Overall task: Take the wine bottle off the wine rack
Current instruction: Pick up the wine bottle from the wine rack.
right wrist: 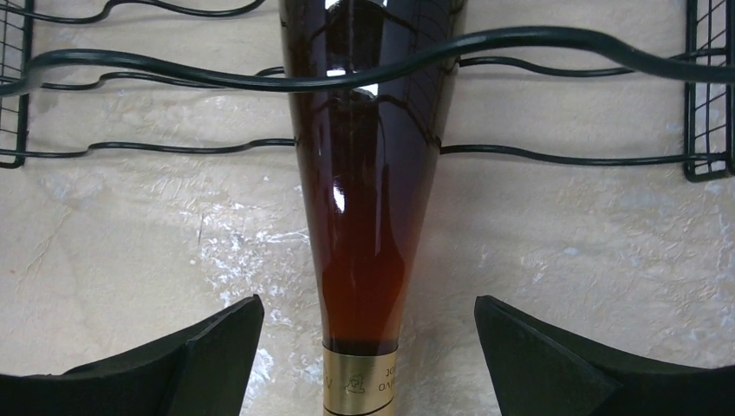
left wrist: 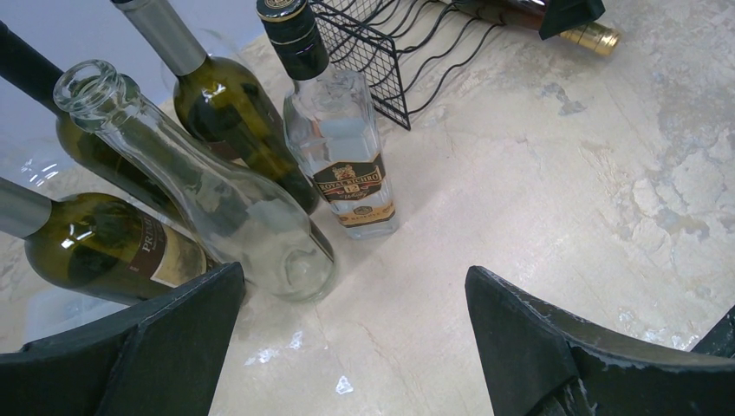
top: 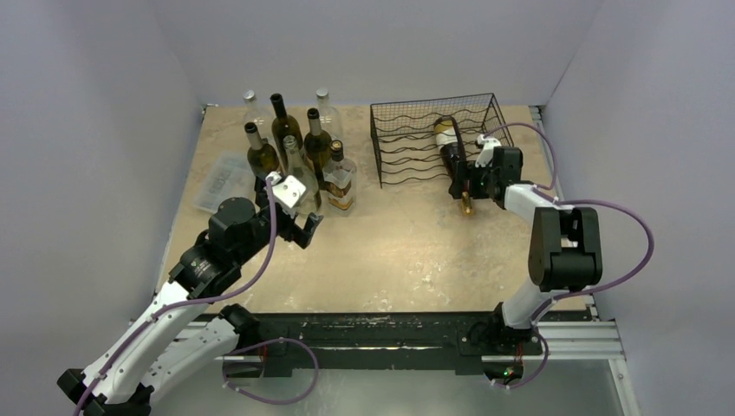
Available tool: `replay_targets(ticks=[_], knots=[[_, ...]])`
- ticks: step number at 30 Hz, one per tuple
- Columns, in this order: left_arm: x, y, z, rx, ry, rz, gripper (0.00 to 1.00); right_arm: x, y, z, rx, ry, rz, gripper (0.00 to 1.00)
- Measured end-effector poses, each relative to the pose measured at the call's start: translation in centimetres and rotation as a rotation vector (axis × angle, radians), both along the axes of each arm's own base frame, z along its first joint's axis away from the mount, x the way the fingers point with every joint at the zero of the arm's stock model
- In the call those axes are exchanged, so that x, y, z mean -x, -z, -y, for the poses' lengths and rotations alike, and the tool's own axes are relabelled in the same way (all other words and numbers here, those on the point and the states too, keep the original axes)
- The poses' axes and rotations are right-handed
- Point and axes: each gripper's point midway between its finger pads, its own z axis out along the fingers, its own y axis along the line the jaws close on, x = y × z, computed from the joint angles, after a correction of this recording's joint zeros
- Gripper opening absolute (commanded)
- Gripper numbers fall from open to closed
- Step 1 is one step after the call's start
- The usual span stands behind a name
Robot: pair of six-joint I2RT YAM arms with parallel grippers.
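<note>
The black wire wine rack (top: 407,139) stands at the back right of the table. One dark amber wine bottle (top: 450,146) lies in it, its gold-foiled neck (top: 468,206) pointing out toward the near side. My right gripper (top: 469,185) hovers over that neck, open. In the right wrist view the bottle (right wrist: 364,217) runs between the two black fingers without touching either, passing under the rack's wavy wires (right wrist: 173,82). My left gripper (top: 291,217) is open and empty in front of the standing bottles, with bare table between its fingers (left wrist: 173,347).
Several upright bottles (top: 295,147) cluster at the back left, among them a clear empty one (left wrist: 217,199) and a square labelled one (left wrist: 342,147) close to the left fingers. A clear plastic box (top: 221,182) lies left of them. Walls enclose three sides.
</note>
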Motion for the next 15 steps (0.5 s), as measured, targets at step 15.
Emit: replay_targets(ticks=[15], knots=[[-0.1, 0.1, 0.0, -0.01, 0.001, 0.002, 1.0, -0.6, 2.6, 0.0, -0.033, 0.062, -0.057, 0.69]])
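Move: The wine bottle lies in the rack, neck towards me. Its middle is about 9 cm ahead of my right hand, 3 cm to its left and 4 cm lower, and its neck runs beneath my open fingers. The rack's middle is some 14 cm ahead and 7 cm left. The square bottle stands roughly 33 cm to the left, level in reach. From my left hand the wine bottle lies about 25 cm ahead, 40 cm right and 24 cm lower. I sink my right hand about 2.5 cm, easing barely forward, so that my fingers come down on either side of the wine bottle's neck just above the gold foil. As I go down I start to close them, from nearly wide open to about three quarters, with the left finger coming up close to the glass and a clear gap still at the right one. ##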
